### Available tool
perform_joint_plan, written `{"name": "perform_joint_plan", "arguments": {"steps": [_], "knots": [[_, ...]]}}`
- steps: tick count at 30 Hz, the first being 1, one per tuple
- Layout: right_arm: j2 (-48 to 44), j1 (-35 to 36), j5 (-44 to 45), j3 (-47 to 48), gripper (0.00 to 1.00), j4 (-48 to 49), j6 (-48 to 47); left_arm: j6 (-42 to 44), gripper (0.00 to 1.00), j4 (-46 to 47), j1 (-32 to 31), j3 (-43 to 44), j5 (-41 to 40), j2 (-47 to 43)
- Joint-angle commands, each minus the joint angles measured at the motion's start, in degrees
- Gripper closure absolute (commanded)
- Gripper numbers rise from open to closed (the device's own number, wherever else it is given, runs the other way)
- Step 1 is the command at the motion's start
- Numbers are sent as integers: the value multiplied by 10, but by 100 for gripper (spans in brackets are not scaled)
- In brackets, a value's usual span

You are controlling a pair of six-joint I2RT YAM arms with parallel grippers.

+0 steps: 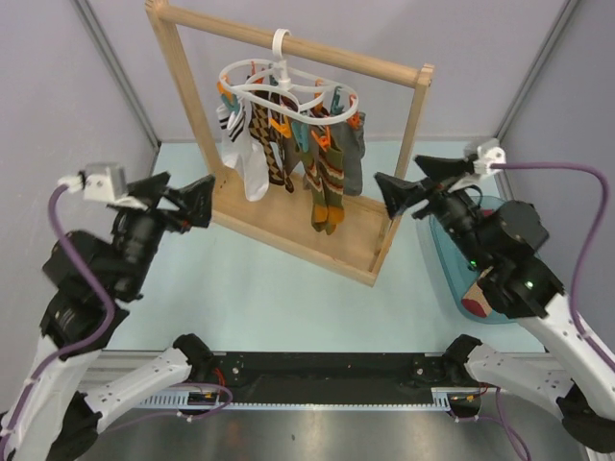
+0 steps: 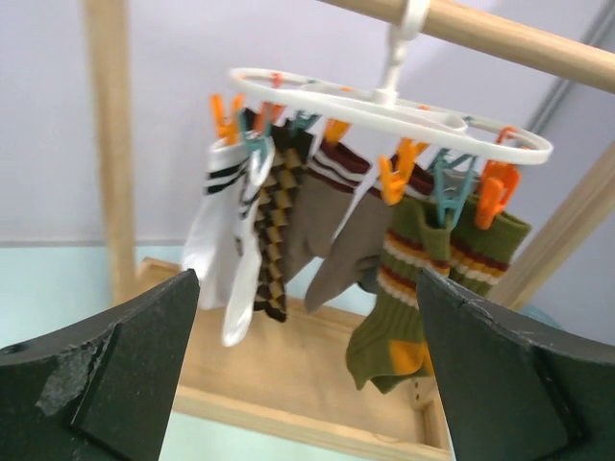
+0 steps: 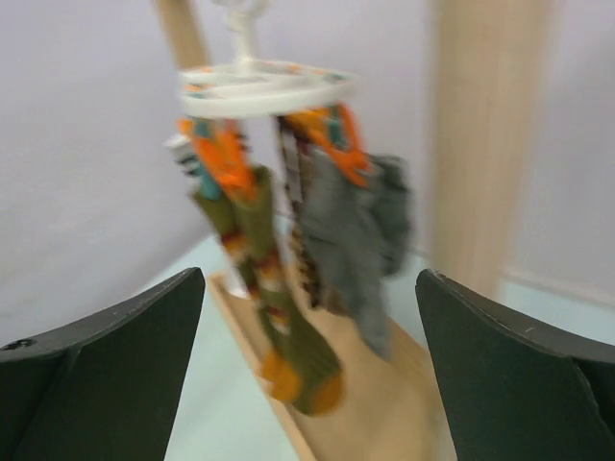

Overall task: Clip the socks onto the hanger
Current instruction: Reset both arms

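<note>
The white ring hanger (image 1: pixel 288 88) hangs by its hook from the rack's top bar, with orange and teal clips round it. Several socks hang clipped under it: a white striped one (image 1: pixel 252 168), a brown argyle one (image 1: pixel 276 158), olive-orange striped ones (image 1: pixel 327 197) and a grey one (image 1: pixel 354 163). My left gripper (image 1: pixel 187 192) stands open to the rack's left, holding nothing. My right gripper (image 1: pixel 399 182) stands open to its right, also holding nothing. The left wrist view shows the hanger (image 2: pixel 384 104) and socks (image 2: pixel 404 288) beyond the open gripper (image 2: pixel 307 288). The right wrist view is blurred, with the gripper (image 3: pixel 309 288) open before the socks (image 3: pixel 351 240).
The tall wooden rack frame (image 1: pixel 317 50) stands on a plank base (image 1: pixel 288 229) in the middle of the pale green table. A teal tub (image 1: pixel 444 254) sits at the right under my right arm, with a dark red and tan piece of fabric (image 1: pixel 478 300) in it. Grey walls close in on both sides.
</note>
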Motion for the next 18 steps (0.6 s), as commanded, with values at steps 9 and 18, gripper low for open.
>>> {"name": "perform_joint_plan", "arguments": {"steps": [9, 18], "knots": [[-176, -6, 421, -17, 0, -292, -9, 16, 0, -28, -3, -169, -135, -205], [-235, -6, 472, -62, 0, -315, 14, -5, 0, -56, -3, -202, -169, -254]]}}
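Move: The hanger's ring is about 17 cm ahead and 16 cm to the right of the left hand, slightly above it; the white socks hang some 15 cm ahead and 6 cm right. From the right hand, the ring is roughly 15 cm ahead and 17 cm left, the olive striped socks about 8 cm ahead, 12 cm left and 10 cm lower, and the frame's right post about 9 cm ahead, 1 cm right. Both open hands leave the hanger: right swings some 20 cm right, sinking; left sinks about 9 cm, moving left. ##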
